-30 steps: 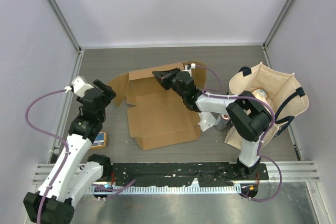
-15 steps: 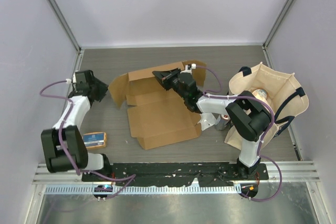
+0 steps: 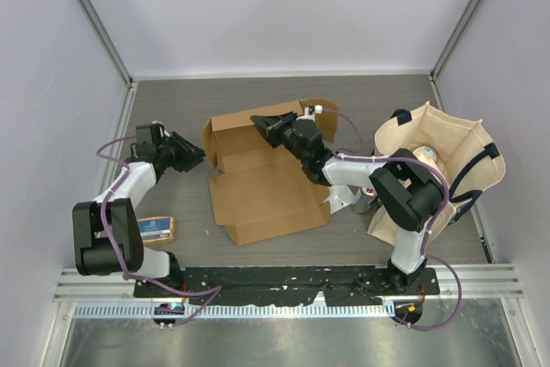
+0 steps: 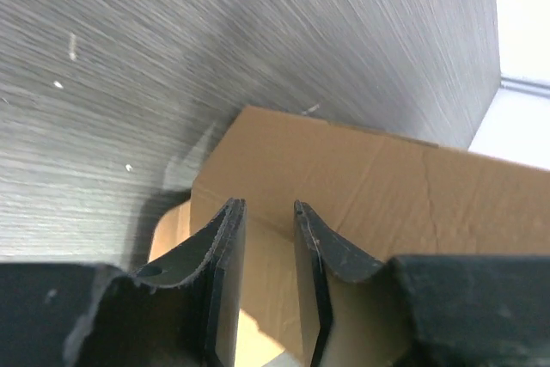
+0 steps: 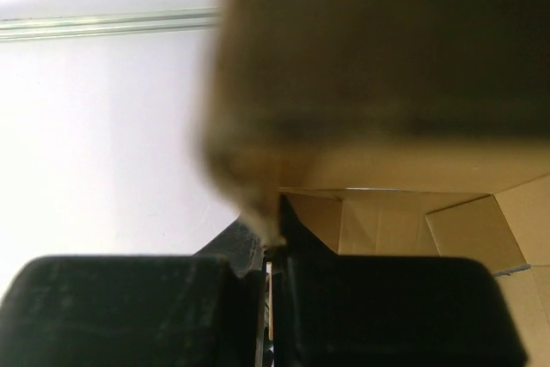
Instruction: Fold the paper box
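Note:
The paper box [image 3: 262,191] is brown cardboard lying open in the middle of the table, its back wall [image 3: 258,118] and left flap [image 3: 211,137] raised. My right gripper [image 3: 262,125] is shut on the top edge of the back wall; in the right wrist view the blurred cardboard [image 5: 361,49] runs down between the closed fingers of that gripper [image 5: 273,247]. My left gripper [image 3: 198,159] is low at the box's left side, just outside the left flap. In the left wrist view the left gripper [image 4: 267,205] stands narrowly open, with the flap [image 4: 369,186] just beyond its tips and nothing between them.
A beige tote bag [image 3: 438,169] with dark handles stands at the right, close to the right arm. A small orange-and-blue packet [image 3: 157,229] lies near the left arm's base. Metal frame posts and grey walls enclose the table.
My left arm swung in and its gripper moved right to the box's left flap while narrowing. The left flap went from lying outward to standing up. The right gripper kept its hold.

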You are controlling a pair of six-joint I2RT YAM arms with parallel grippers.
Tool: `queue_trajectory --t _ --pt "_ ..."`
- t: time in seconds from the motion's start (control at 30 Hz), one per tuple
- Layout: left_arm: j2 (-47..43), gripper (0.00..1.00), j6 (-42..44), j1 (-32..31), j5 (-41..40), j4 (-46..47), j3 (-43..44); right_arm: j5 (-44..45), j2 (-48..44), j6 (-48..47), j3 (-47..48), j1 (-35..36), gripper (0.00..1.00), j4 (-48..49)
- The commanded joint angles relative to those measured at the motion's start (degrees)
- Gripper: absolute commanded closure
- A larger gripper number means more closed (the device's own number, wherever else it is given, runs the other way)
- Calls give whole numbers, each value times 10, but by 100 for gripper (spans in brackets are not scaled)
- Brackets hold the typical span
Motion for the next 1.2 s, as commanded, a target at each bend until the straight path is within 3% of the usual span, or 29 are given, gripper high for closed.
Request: queue_trajectory --t 0.0,0.2,0.43,0.83,1.07,1.17 --pt "-32 68 9 -16 45 25 -19 12 -23 7 -3 0 98 32" --pt "-39 65 21 -73 4 37 -21 15 -24 11 -4 1 98 31" --pt "-99 55 75 -171 -191 83 -52 10 -33 -4 -13 3 98 18" --pt "-162 53 116 -210 -314 226 -158 14 -39 -53 -40 8 99 1" --pt "-231 43 151 -223 -360 211 -189 9 -33 -55 -29 8 98 3" --pt "-237 42 209 -224 -396 231 -193 7 -29 -55 -25 8 98 3"
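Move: The paper box's left side flap stands right beside the open left fingers, its middle roughly 3 cm ahead, 2 cm to their right and about level or slightly higher. From the left hand, the raised wall's top lip runs about 10 cm ahead, 15 cm right and 9 cm up, and the box floor's middle is some 11 cm back, 17 cm right and 9 cm down. The flap lies about 13 cm left of the right hand, 7 cm back and 8 cm lower. The box's left side flap is worked inward from outside by the left hand, which sweeps about 6 cm right and a little back, then eases some 3 cm left again and finally rises 2 cm, its fingers opening wider as they tip up and roll left side up, some 35 degrees in all. The raised wall's lip stays pinched in the right hand, which draws it back, down and right by a centimetre or so each. ##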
